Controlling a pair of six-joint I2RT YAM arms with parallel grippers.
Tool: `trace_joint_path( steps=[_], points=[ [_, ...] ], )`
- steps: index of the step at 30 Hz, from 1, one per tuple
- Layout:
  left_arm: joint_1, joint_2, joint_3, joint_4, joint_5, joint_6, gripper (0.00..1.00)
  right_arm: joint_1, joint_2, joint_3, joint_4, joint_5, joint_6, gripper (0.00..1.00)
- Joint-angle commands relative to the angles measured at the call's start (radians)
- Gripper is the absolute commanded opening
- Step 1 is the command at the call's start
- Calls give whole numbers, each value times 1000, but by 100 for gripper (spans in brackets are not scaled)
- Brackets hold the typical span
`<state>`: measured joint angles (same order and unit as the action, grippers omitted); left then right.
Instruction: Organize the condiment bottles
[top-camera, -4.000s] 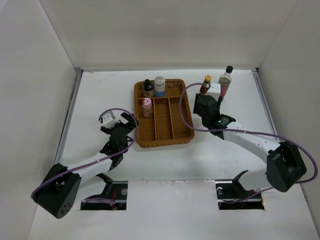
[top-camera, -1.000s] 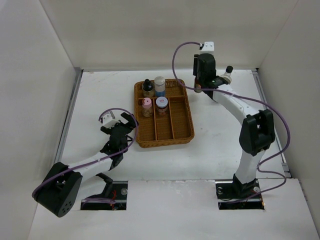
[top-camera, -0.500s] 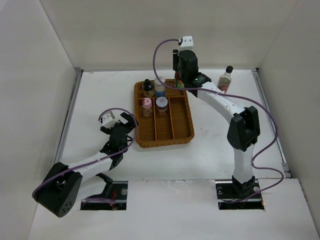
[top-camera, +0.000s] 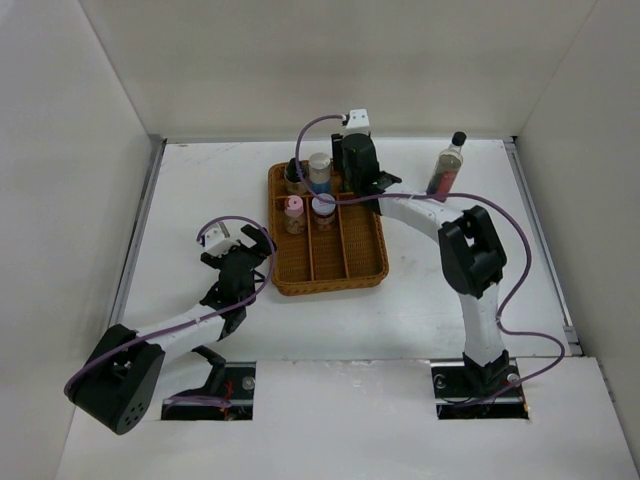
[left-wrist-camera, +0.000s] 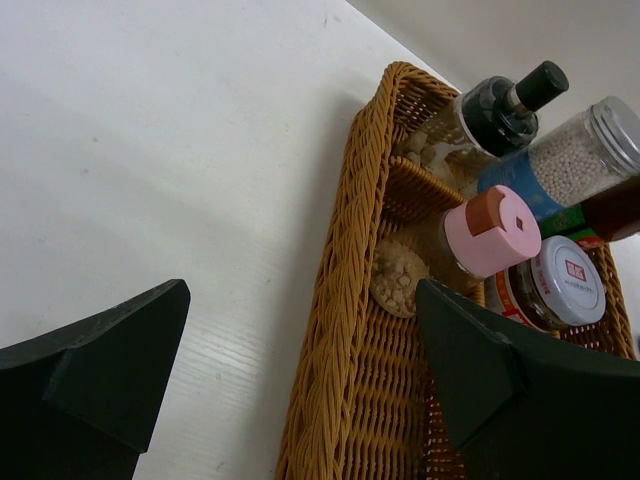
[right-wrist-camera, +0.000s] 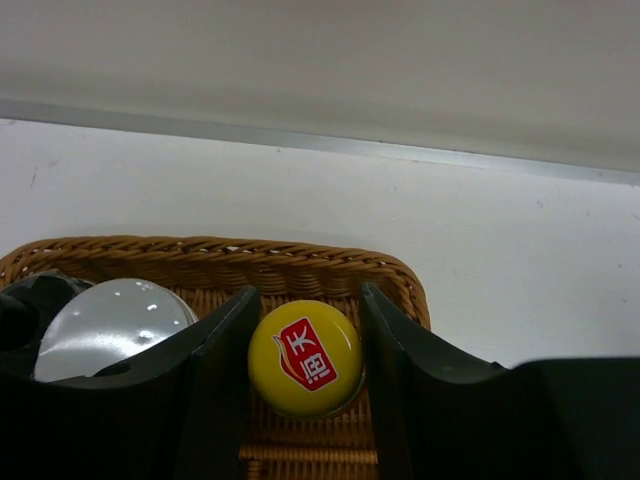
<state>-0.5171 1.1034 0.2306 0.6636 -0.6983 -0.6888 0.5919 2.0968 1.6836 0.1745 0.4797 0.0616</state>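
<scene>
In the right wrist view, a yellow-capped bottle (right-wrist-camera: 304, 357) stands in the back right corner of the wicker tray (right-wrist-camera: 220, 255). My right gripper (right-wrist-camera: 306, 300) has a finger pressed close to each side of its cap. In the top view that gripper (top-camera: 351, 184) hides the bottle. The black-capped (top-camera: 295, 172) and white-capped (top-camera: 319, 165) bottles stand in the tray's back compartments, the pink-capped bottle and the red-labelled-lid jar in the long front ones. A tall clear black-capped bottle (top-camera: 447, 165) stands on the table at the back right. My left gripper (top-camera: 250, 243) rests open left of the tray.
The wicker tray (top-camera: 330, 285) has long front compartments, the right one with nothing in it. White walls close the table on three sides. In the left wrist view, the tray's left rim (left-wrist-camera: 345, 300) runs between my open left fingers (left-wrist-camera: 110, 370).
My right arm has swung left from the table's back right to the tray's back, carrying the yellow-capped bottle down into the corner compartment. The left arm has not moved.
</scene>
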Motion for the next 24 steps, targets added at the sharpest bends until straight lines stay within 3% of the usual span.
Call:
trace_joint_path(
  steps=[1,14,20,24],
  points=[
    [6,-8,6,48,8,-9,100,10,-63,-44,98,7,41,53],
    [7,-7,6,48,14,-9,100,10,-185,-78,86,2,70,85],
    [7,-4,7,48,16,-9,100,10,-329,-94,51,-7,55,94],
    [7,-17,4,48,14,-9,100,-77,-443,-166,29,28,46,97]
  ],
)
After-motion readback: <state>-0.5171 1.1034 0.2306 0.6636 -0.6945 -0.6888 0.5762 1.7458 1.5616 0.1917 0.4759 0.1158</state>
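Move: The yellow-capped bottle stands in the basket's far right-hand compartment with its cap between the right fingers, its middle about 6 cm straight below the hand. The shaker is some 7 cm to the left, level with it in reach, and the white-lidded jar is 6 cm left and 9 cm back; the tall glass bottle is about 22 cm right, level ahead. From the left hand the yellow-capped bottle lies roughly 20 cm ahead and 28 cm right, at about its height. The right hand lets go of the yellow-capped bottle, its fingers spreading from half to nearly wide open as it first sinks about 2 cm around the cap and eases slightly back. It then climbs away ever faster, ending some 14 cm above its start, about 5 cm back and 4 cm right towards the glass bottle's side, while the wrist tips its fingers up and rolls its left side up, each by about 10 degrees. ##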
